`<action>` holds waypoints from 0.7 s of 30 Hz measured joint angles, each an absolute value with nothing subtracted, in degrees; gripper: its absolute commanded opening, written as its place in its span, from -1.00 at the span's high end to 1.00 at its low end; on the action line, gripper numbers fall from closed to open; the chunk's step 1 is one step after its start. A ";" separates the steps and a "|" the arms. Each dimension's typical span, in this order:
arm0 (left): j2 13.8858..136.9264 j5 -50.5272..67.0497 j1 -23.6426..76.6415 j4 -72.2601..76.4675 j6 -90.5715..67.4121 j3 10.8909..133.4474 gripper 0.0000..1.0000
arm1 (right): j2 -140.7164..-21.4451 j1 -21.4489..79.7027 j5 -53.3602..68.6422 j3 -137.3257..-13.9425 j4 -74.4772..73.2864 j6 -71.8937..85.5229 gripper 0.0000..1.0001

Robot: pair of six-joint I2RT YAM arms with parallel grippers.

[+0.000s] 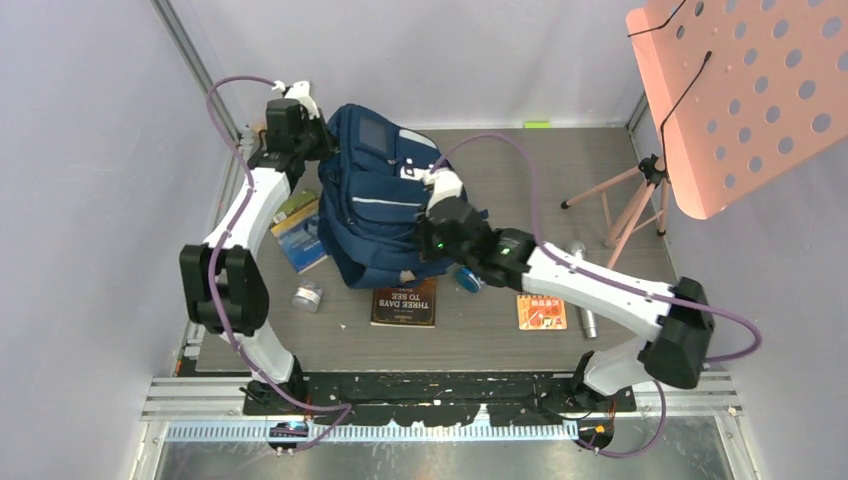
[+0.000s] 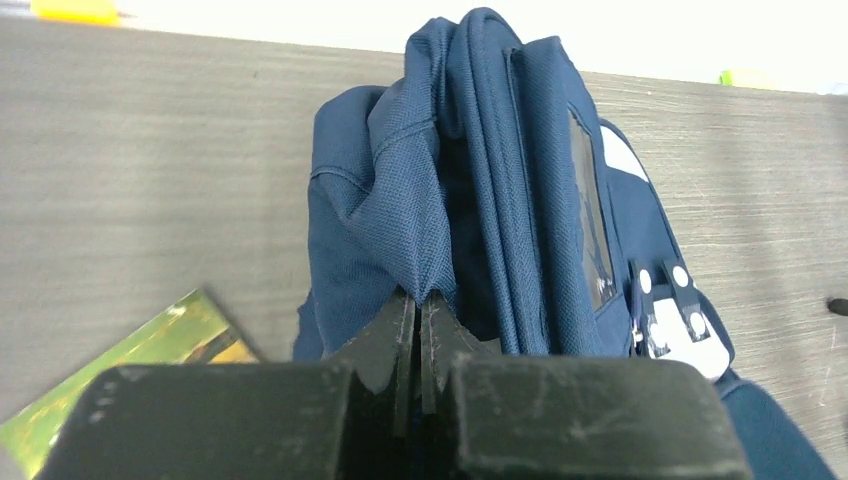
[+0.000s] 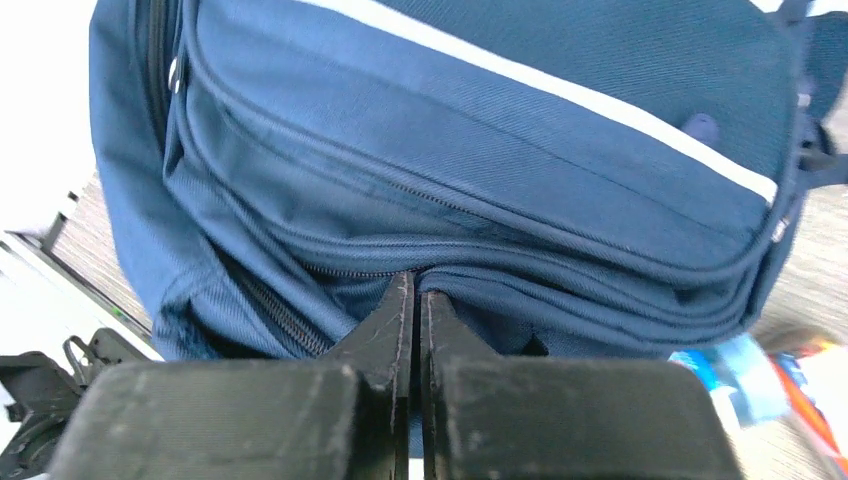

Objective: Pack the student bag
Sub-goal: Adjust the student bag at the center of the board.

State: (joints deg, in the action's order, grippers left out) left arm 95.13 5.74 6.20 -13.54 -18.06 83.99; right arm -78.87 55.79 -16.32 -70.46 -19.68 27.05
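Observation:
The student bag (image 1: 375, 200), navy with pale stripes and white patches, is held up over the grey table between both arms. My left gripper (image 1: 312, 143) is at the bag's far left top corner. In the left wrist view it (image 2: 418, 300) is shut on a pinched fold of the bag's (image 2: 500, 180) blue fabric. My right gripper (image 1: 428, 195) reaches the bag from the right. In the right wrist view it (image 3: 415, 287) is shut on a fold of the bag (image 3: 480, 150) beside a zipper line.
A brown book (image 1: 404, 302) lies in front of the bag, a blue-green book (image 1: 298, 232) at its left, a small metal tin (image 1: 307, 296) nearby. An orange booklet (image 1: 541, 312), a silver cylinder (image 1: 583, 290) and a pink tripod (image 1: 632, 200) with a perforated board (image 1: 745, 90) are on the right.

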 measured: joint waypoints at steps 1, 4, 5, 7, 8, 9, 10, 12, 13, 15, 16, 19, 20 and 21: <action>97.10 6.92 6.02 -12.40 -17.12 85.43 1.00 | -80.95 57.19 -17.17 -70.46 -18.39 27.44 0.99; 101.56 9.32 5.96 -10.48 -14.44 88.25 0.95 | -86.65 60.16 -18.57 -70.52 -15.88 28.51 0.93; 102.74 9.80 5.93 -10.00 -13.93 88.79 0.75 | -87.92 60.66 -18.83 -70.54 -15.40 28.71 0.83; 105.36 10.76 5.87 -9.78 -12.67 90.19 0.28 | -90.78 61.45 -19.51 -71.11 -14.94 29.06 0.38; 106.54 10.81 5.85 -9.72 -12.08 90.89 -0.03 | -91.66 61.60 -19.57 -71.44 -15.03 29.17 0.05; 107.79 10.81 5.85 -9.67 -11.64 91.83 -0.28 | -91.96 61.71 -19.35 -71.68 -15.16 29.23 -0.10; 108.66 10.72 5.80 -9.65 -10.96 92.47 -0.46 | -92.01 61.98 -19.25 -71.90 -15.16 28.95 -0.33; 109.43 10.07 5.45 -9.91 -10.66 92.88 -0.67 | -91.46 62.59 -19.64 -73.21 -15.51 27.59 -0.56; 109.43 9.52 5.19 -10.26 -10.39 92.88 -0.74 | -91.33 62.74 -19.79 -73.45 -15.64 27.57 -0.61; 108.99 7.81 4.95 -10.28 -10.39 92.86 -0.84 | -90.32 63.00 -20.51 -74.15 -15.94 26.13 -0.73; 108.51 6.81 4.95 -10.63 -10.52 92.77 -0.87 | -89.56 62.98 -20.93 -74.46 -16.38 25.28 -0.77; 104.73 3.01 5.26 -12.01 -11.55 90.30 -0.94 | -86.48 60.60 -21.71 -75.44 -18.39 23.44 -0.80; 102.48 1.87 5.30 -12.80 -12.08 88.68 -0.95 | -85.62 59.31 -21.78 -75.61 -18.83 23.18 -0.81; 100.47 1.04 5.30 -13.39 -12.62 87.22 -0.95 | -84.68 57.67 -21.65 -75.66 -19.27 22.98 -0.81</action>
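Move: My left hand grips the bag's far left edge: the student bag's middle lies about 8 cm back, 10 cm to the right and 10 cm below it, with the blue book some 17 cm back and 11 cm left. My right hand holds the near right edge: the bag's middle is roughly 10 cm ahead, 9 cm left and 8 cm lower, the Three Days book 13 cm back and 6 cm left, the blue jar 8 cm back and 9 cm right. I lower the bag with both hands and let it go. My left hand carries on forward about 6 cm while sinking, my right hand sinks about 7 cm while swinging left; then both sets of fingers, still shut, spread wide. The left draws back, leftward and a little up; the right rises, going right and slightly forward. ##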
